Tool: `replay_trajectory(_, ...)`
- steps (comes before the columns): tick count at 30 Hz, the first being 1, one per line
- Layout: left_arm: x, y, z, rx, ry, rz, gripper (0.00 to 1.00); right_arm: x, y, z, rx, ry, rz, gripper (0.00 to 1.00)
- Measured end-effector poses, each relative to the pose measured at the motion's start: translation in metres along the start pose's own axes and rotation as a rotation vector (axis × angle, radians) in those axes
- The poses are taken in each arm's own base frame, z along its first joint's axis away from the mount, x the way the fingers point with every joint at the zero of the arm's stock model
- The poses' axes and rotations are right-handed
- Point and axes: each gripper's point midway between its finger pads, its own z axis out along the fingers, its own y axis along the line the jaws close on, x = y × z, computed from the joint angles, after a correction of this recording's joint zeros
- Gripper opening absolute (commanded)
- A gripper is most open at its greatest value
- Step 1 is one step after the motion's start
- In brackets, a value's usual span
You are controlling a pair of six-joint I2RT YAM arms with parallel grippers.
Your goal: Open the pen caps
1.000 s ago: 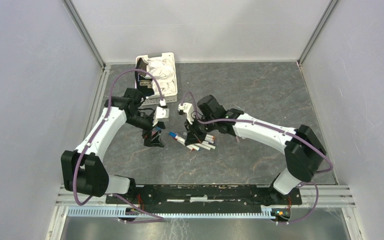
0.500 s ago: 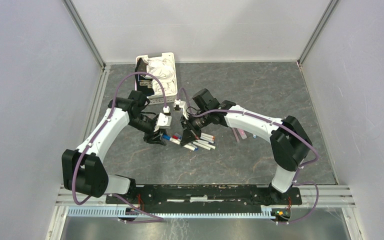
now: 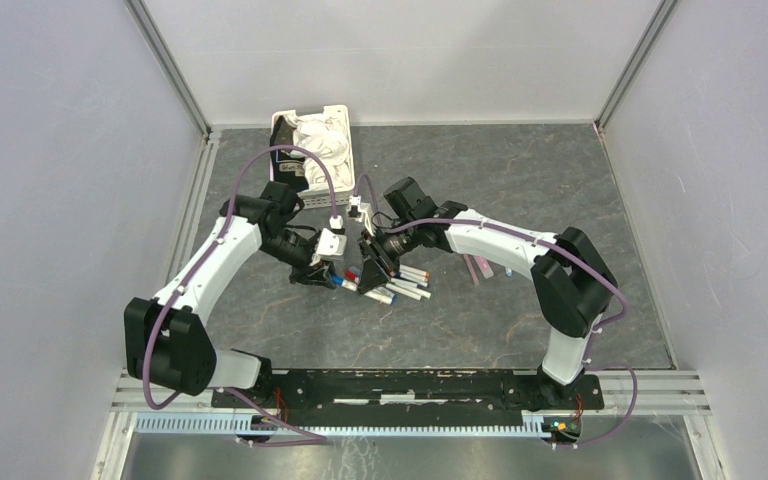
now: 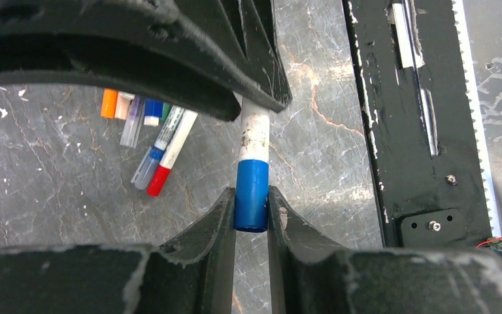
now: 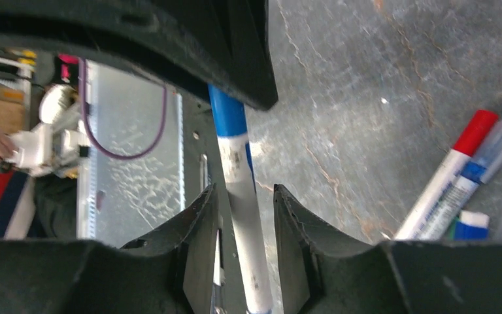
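Observation:
My left gripper (image 3: 320, 274) (image 4: 251, 208) is shut on the blue cap (image 4: 251, 195) of a white-barrelled pen (image 4: 254, 134) held just above the table. My right gripper (image 3: 369, 266) (image 5: 244, 191) faces it and straddles the same pen's white barrel (image 5: 243, 196), with a small gap on each side, so it is open. The pen's blue end (image 5: 227, 111) runs under the left fingers (image 5: 222, 46). Several more pens (image 3: 405, 286) lie in a loose pile beside the right gripper, among them a red-capped one (image 4: 159, 181) (image 5: 474, 133) and an orange-capped one (image 4: 108, 103).
A white slotted basket (image 3: 345, 172) holding white cloth stands at the back left. Two pink pens (image 3: 481, 268) lie to the right of the pile. The black base rail (image 4: 405, 131) runs along the table's near edge.
My right gripper has moved left to meet the left gripper and now straddles the pen's barrel. My left gripper has shifted slightly right with the blue cap in it.

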Motion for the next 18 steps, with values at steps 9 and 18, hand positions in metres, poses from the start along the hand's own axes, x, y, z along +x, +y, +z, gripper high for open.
replay_trajectory(9,-0.003,0.002,0.002,-0.004,-0.014,0.017,0.3,0.005,0.003,0.007,-0.099,-0.076,0.066,0.0)
replay_trajectory(18,-0.005,0.007,-0.001,-0.058,-0.001,0.085,0.67,-0.008,0.001,-0.004,-0.097,-0.099,0.115,0.0)
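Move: The blue-capped marker hangs in the air between the hands: its cap is already in the left fingers, its middle about 5 cm to the left hand's right and 1 cm back, at much the same height. For the right hand, its white body lies right between the parted fingers. On the table some 13 cm below the right hand, the red-capped marker lies about 5 cm ahead and 1 cm right, the other markers about 5 cm ahead and 9 cm right. The blue-capped marker passes into the right hand: its fingers close on the white body while it sinks and draws back under 1 cm, then rises about 1.5 cm and comes forward again, the wrist turning some 10 degrees. The left hand holds the cap until that grip is shut, then opens wide and lets go, barely shifting. ##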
